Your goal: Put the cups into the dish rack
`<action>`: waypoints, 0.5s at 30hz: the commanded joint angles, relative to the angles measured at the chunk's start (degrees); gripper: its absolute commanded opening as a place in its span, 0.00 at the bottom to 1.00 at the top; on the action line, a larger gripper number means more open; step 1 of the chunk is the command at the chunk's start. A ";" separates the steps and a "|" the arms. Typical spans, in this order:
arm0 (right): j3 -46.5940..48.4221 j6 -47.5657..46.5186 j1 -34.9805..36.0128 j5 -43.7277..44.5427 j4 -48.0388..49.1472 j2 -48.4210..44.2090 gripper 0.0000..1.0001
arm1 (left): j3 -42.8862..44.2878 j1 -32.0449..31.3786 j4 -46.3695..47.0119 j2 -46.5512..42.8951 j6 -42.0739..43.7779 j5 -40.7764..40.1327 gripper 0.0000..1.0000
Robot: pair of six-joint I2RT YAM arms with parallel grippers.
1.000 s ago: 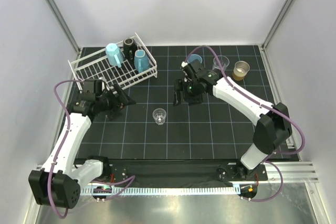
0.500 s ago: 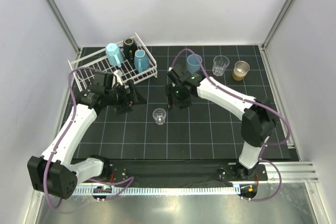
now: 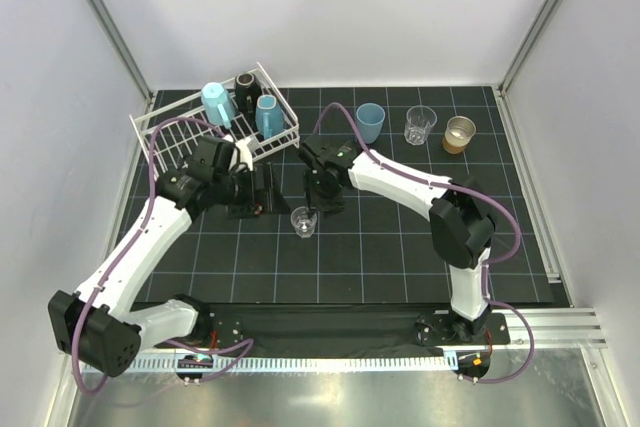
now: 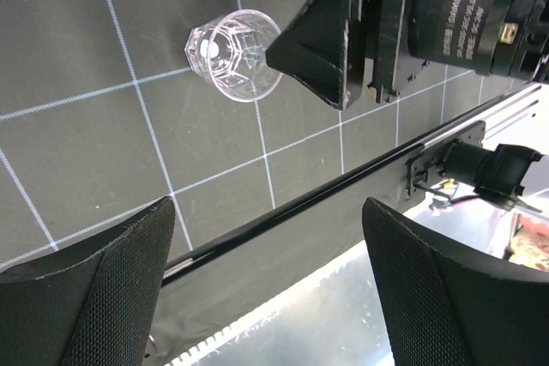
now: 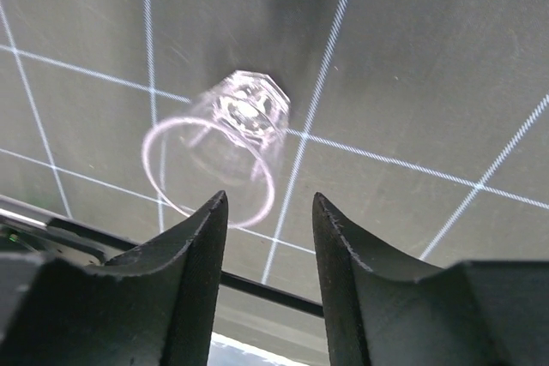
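A small clear glass (image 3: 303, 221) stands upright on the black grid mat. My right gripper (image 3: 314, 205) hovers just above and behind it. In the right wrist view the glass (image 5: 227, 147) sits just beyond the left fingertip, and the gripper (image 5: 270, 199) is open with nothing between its fingers. My left gripper (image 3: 265, 192) is to the left of the glass, wide open and empty. Its wrist view shows the glass (image 4: 233, 55) far ahead of the gripper (image 4: 266, 246). The white wire dish rack (image 3: 175, 137) holds a light blue tumbler (image 3: 218, 104), a black mug (image 3: 246, 87) and a light blue mug (image 3: 266, 115).
At the back of the mat stand a blue cup (image 3: 370, 122), a second clear glass (image 3: 420, 125) and a brown metallic cup (image 3: 460, 133). The two grippers are close together near the mat's middle. Enclosure walls rise at the left, right and back.
Both arms have swung toward the clear glass, the right one leftward and the left one rightward. The right gripper's jaws have narrowed. The glass has not moved.
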 commanded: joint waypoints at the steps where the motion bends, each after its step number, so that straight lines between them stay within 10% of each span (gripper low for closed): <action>1: 3.82 3.07 0.44 1.74 0.67 1.32 0.45 | -0.96 -0.18 -0.88 -2.23 3.10 0.48 0.87; 15: 0.77 -3.34 -0.18 1.30 2.16 0.02 0.04 | 6.84 0.26 -4.58 -3.55 -4.80 -6.47 0.90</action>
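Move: The clear glass stands about 3 cm to the right hand's left and 1 cm back, its middle some 5 cm below. From the right hand, a teal mug in the rack is roughly 27 cm ahead and 12 cm left; the blue cup is about 27 cm ahead and 13 cm right. From the left hand, the glass lies about 3 cm ahead, 8 cm right and 15 cm down. The right hand sinks about 2 cm beside the clear glass, its fingers closing to pinch the right-hand wall. ##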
